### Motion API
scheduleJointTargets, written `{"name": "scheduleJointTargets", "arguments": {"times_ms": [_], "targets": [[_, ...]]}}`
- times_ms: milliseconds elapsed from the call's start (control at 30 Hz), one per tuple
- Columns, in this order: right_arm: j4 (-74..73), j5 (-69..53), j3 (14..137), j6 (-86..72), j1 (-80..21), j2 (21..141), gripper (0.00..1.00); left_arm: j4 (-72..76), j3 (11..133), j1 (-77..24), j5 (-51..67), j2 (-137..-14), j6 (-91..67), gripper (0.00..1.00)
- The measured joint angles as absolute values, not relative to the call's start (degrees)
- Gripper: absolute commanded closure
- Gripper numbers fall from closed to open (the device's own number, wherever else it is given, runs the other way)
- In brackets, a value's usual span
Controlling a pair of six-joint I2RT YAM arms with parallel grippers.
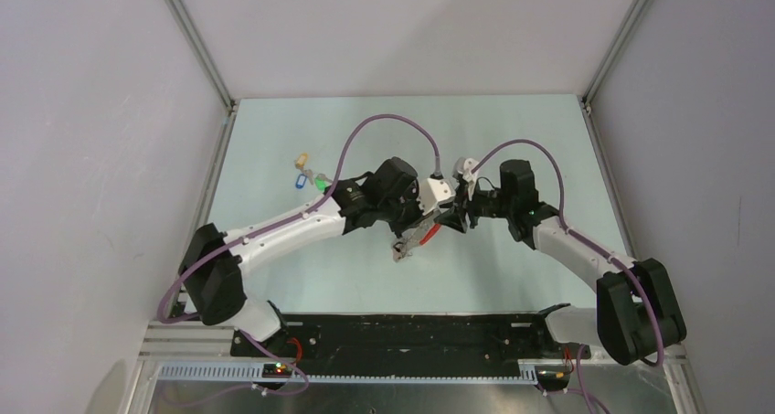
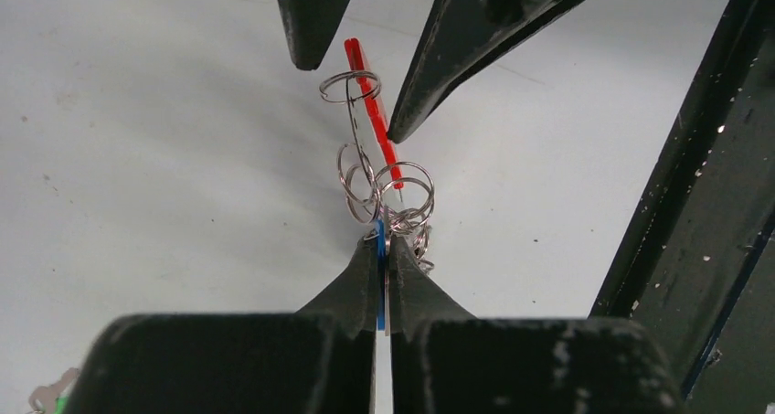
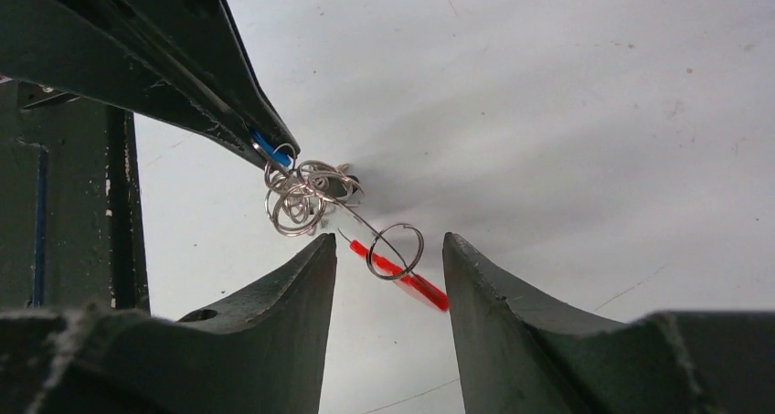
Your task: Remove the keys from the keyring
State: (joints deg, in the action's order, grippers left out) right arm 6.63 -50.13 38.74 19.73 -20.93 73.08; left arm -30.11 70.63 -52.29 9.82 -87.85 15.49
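Note:
My left gripper (image 2: 384,240) is shut on the keys (image 2: 380,277), with a blue tag and a silvery blade pinched edge-on between its fingertips. A tangle of small silvery rings (image 2: 388,195) hangs beyond the tips. From it a wire leads to the keyring (image 3: 368,254) with its red strap (image 3: 411,283). The ring sits in the gap of my open right gripper (image 3: 388,240), touching neither finger. In the top view the left gripper (image 1: 413,238) and the right gripper (image 1: 452,220) meet at mid-table, with the red strap (image 1: 429,237) between them. The bunch is held off the table.
A separate small key cluster with tan, blue and green tags (image 1: 306,173) lies on the pale table (image 1: 512,277) behind the left arm. Grey walls and metal frame posts (image 1: 196,44) enclose the table. A black base rail (image 1: 411,332) runs along the near edge.

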Motion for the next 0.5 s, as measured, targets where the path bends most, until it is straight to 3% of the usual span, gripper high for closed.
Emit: {"name": "scheduleJointTargets", "arguments": {"times_ms": [267, 333, 400, 433, 500], "targets": [[8.62, -52.16, 38.74, 19.66, -21.34, 73.73, 0.51, -29.47, 70.63, -53.1, 9.76, -87.13, 16.08, 1.0], [8.6, -52.45, 38.74, 19.97, -21.67, 74.04, 0.64, -29.52, 70.63, -53.12, 9.61, -87.13, 16.14, 1.0], [8.56, -53.1, 38.74, 20.4, -21.85, 74.11, 0.88, -29.47, 70.61, -53.15, 9.41, -87.13, 16.43, 1.0], [8.54, -53.56, 38.74, 20.6, -21.96, 74.13, 0.95, -29.47, 70.63, -53.15, 9.23, -87.11, 16.51, 1.0], [8.1, -54.68, 38.72, 20.93, -22.02, 74.13, 1.0, -29.71, 70.61, -53.1, 8.16, -87.02, 16.67, 1.0]]}}
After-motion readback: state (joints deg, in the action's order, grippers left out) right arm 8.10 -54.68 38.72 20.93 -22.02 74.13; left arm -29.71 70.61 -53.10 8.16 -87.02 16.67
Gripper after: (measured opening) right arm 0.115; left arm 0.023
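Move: The single wire ring at the bundle's free end sits just off the right hand's open fingertips, about 2 cm to the left and roughly level with them in depth and height. The ring bundle lies some 4 cm left of that hand, 3 cm back and 2 cm lower; the red grip is about 3 cm back, 2 cm left and 7 cm below. From the left hand, which holds the blue tag, the wire ring lies about 4 cm right, 2 cm forward and 2 cm up. The right fingers pinch the free wire ring, snapping from half open to nearly shut only at the end. Before that the hand eases left and back towards the left gripper, not quite 2 cm in all, and yaws about 5 degrees counter-clockwise. The left hand keeps its shut grip on the blue tag, staying in place but for a slight early rise. ##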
